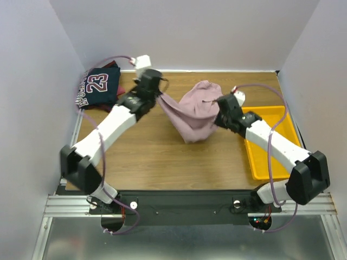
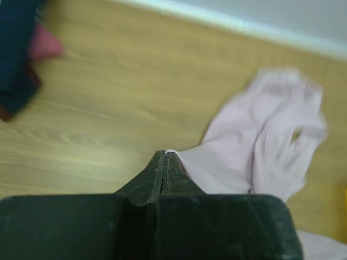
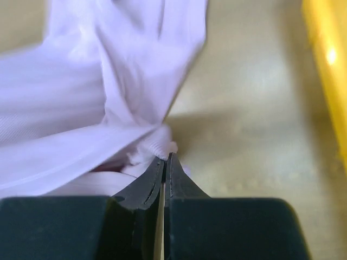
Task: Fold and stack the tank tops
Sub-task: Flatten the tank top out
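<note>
The dusty pink tank top hangs bunched between my two grippers above the table's middle. My left gripper is shut on its left edge; in the left wrist view the pink cloth trails off to the right. My right gripper is shut on its right edge, with pink cloth pinched at the tips. The navy "23" tank top lies at the far left corner, with a strip of maroon cloth beside it.
A yellow plastic tray sits at the right side of the wooden table, under my right arm. White walls close in on the left, back and right. The navy top also shows blurred in the left wrist view.
</note>
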You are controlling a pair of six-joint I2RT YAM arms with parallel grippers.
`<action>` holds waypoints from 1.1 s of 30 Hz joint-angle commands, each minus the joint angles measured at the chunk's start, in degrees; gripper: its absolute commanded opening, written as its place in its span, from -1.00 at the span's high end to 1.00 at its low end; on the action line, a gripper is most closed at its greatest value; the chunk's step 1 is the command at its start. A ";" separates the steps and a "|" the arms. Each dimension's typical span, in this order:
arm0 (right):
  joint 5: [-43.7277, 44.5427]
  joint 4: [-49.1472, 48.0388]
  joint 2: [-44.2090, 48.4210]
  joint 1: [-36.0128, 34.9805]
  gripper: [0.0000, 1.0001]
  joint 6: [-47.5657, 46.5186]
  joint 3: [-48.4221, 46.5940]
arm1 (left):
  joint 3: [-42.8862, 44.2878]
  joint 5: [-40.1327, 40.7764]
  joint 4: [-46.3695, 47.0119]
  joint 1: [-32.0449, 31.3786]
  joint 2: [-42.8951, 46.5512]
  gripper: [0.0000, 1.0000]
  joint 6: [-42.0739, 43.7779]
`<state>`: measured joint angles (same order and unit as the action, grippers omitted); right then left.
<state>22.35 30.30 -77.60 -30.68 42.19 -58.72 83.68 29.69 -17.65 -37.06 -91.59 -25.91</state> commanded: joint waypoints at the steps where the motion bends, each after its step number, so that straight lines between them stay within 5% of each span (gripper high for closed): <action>1: 6.90 1.76 -2.53 2.72 0.99 -7.20 -16.01 | 1.75 6.69 1.56 5.93 13.16 1.00 -0.64; 9: 16.23 6.43 -8.35 4.13 0.99 -20.03 -45.04 | 5.70 9.68 2.45 10.25 24.87 1.00 0.69; 15: 14.92 6.61 -6.08 4.13 0.99 -26.27 -57.27 | 7.99 6.01 3.24 10.34 31.73 1.00 -0.10; 28: 9.81 4.68 -4.83 4.13 0.99 -27.78 -58.09 | 10.89 3.18 6.83 10.34 29.02 1.00 -1.07; 33: 12.02 -8.21 -12.63 4.74 0.99 -33.74 -57.71 | 10.80 2.92 16.12 11.56 23.84 1.00 -0.46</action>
<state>31.33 32.93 -83.94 -26.98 13.80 -115.13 92.66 31.68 -11.75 -26.92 -65.14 -27.09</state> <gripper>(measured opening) 0.031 0.019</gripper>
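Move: Both grippers already hold the tank top. Its loose body lies about 14 cm to the right of the left hand, level with it fore and aft and some 22 cm below. From the right hand that body is roughly 9 cm ahead, 10 cm left and 10 cm down. The jersey stack sits about 13 cm ahead and 31 cm left of the left hand; the yellow bin's middle is some 25 cm right of the right hand and 2 cm back. Keep both grippers shut on the tank top's hem and sweep it up fast off the table, the right about 38 cm, the left about 28 cm, tipping the fingers upward some 40 degrees. Bring the left gripper leftward and back as it climbs, the right forward then back and slightly right, so the hem spreads; finish by easing both forward and slightly down. ##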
